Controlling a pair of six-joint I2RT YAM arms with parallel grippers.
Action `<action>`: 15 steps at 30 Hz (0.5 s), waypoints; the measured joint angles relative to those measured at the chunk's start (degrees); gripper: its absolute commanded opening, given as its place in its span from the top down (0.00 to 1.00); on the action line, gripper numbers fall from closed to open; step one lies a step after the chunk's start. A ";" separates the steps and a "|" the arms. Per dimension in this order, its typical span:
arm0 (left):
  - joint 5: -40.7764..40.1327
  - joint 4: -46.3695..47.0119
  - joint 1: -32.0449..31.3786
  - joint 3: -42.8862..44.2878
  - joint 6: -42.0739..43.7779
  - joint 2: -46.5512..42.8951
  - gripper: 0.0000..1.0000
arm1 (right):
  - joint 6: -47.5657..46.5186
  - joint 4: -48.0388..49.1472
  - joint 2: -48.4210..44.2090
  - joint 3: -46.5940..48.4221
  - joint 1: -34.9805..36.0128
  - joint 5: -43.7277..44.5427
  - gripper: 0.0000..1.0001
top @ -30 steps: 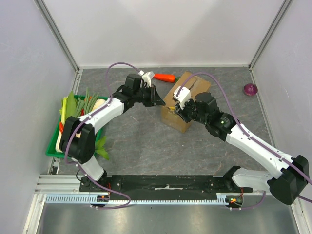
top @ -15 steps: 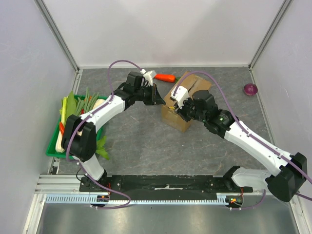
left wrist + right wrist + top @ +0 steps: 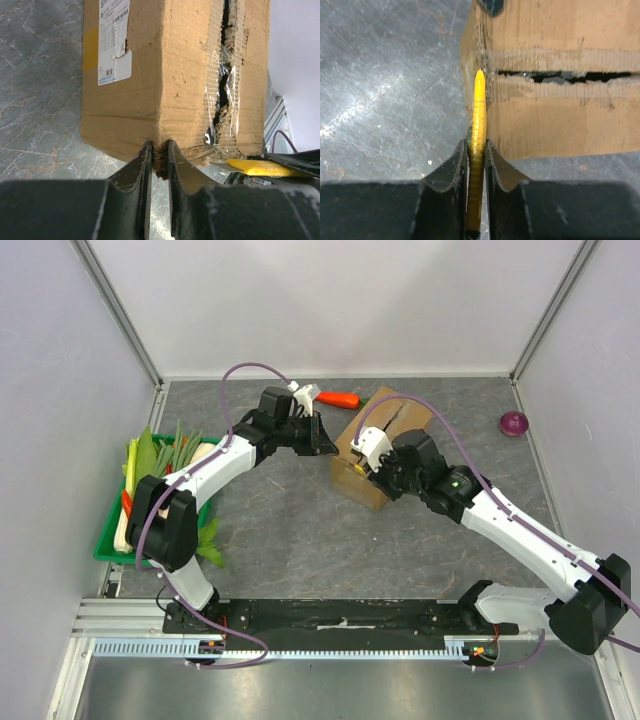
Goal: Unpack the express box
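Observation:
The express box (image 3: 385,435), brown cardboard with a white-and-blue label (image 3: 114,45), lies in the middle of the table, its taped top seam (image 3: 222,90) torn open along its length. My left gripper (image 3: 159,152) is shut on the box's near corner edge, also seen from above (image 3: 326,440). My right gripper (image 3: 477,145) is shut on a yellow utility knife (image 3: 478,115). The knife's tip touches the box (image 3: 555,115) at the end of the seam. In the left wrist view the knife (image 3: 255,167) shows at the box's lower right corner.
A carrot (image 3: 340,398) lies behind the box. A purple onion (image 3: 513,423) sits at the far right. A green tray (image 3: 112,530) of vegetables stands at the left edge. White walls enclose the table on three sides.
The right wrist has shifted slightly down and right along the box with the knife. The left gripper holds its place on the box corner, pinched a little tighter.

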 measured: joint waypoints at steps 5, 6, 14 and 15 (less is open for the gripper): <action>-0.02 0.15 0.28 0.00 0.02 0.00 0.98 | 0.04 -4.02 -0.28 0.04 -0.02 0.94 1.00; -0.02 0.15 0.33 0.00 0.04 0.02 0.98 | 0.04 -4.55 -0.42 0.15 -0.02 1.01 1.00; 0.11 -0.55 0.50 0.68 0.66 0.09 0.31 | 1.53 -7.87 -1.88 4.46 -0.07 1.62 1.00; 0.04 -0.74 0.59 0.85 0.74 0.07 0.19 | 1.86 -7.96 -2.25 5.22 -0.11 1.57 1.00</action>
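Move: The express box stands askew; its near left top corner is already pinched in the left fingers, its middle about 11 cm to that hand's right, 4 cm ahead and 7 cm below. The carrot is some 20 cm straight ahead of that hand, 14 cm below. The right hand holds the yellow cutter; from it the taped seam's near end is roughly 3 cm ahead, 4 cm left and 4 cm below, the pinched corner 7 cm ahead, 10 cm left and 3 cm below. The seam's near end is where the right hand draws the cutter off: first back, to the right and down by a centimetre or so each, then straight up about 3.5 cm, away from the box, its grip kept. The box's corner is let go as the left fingers spread late on, that hand otherwise nearly in place. ##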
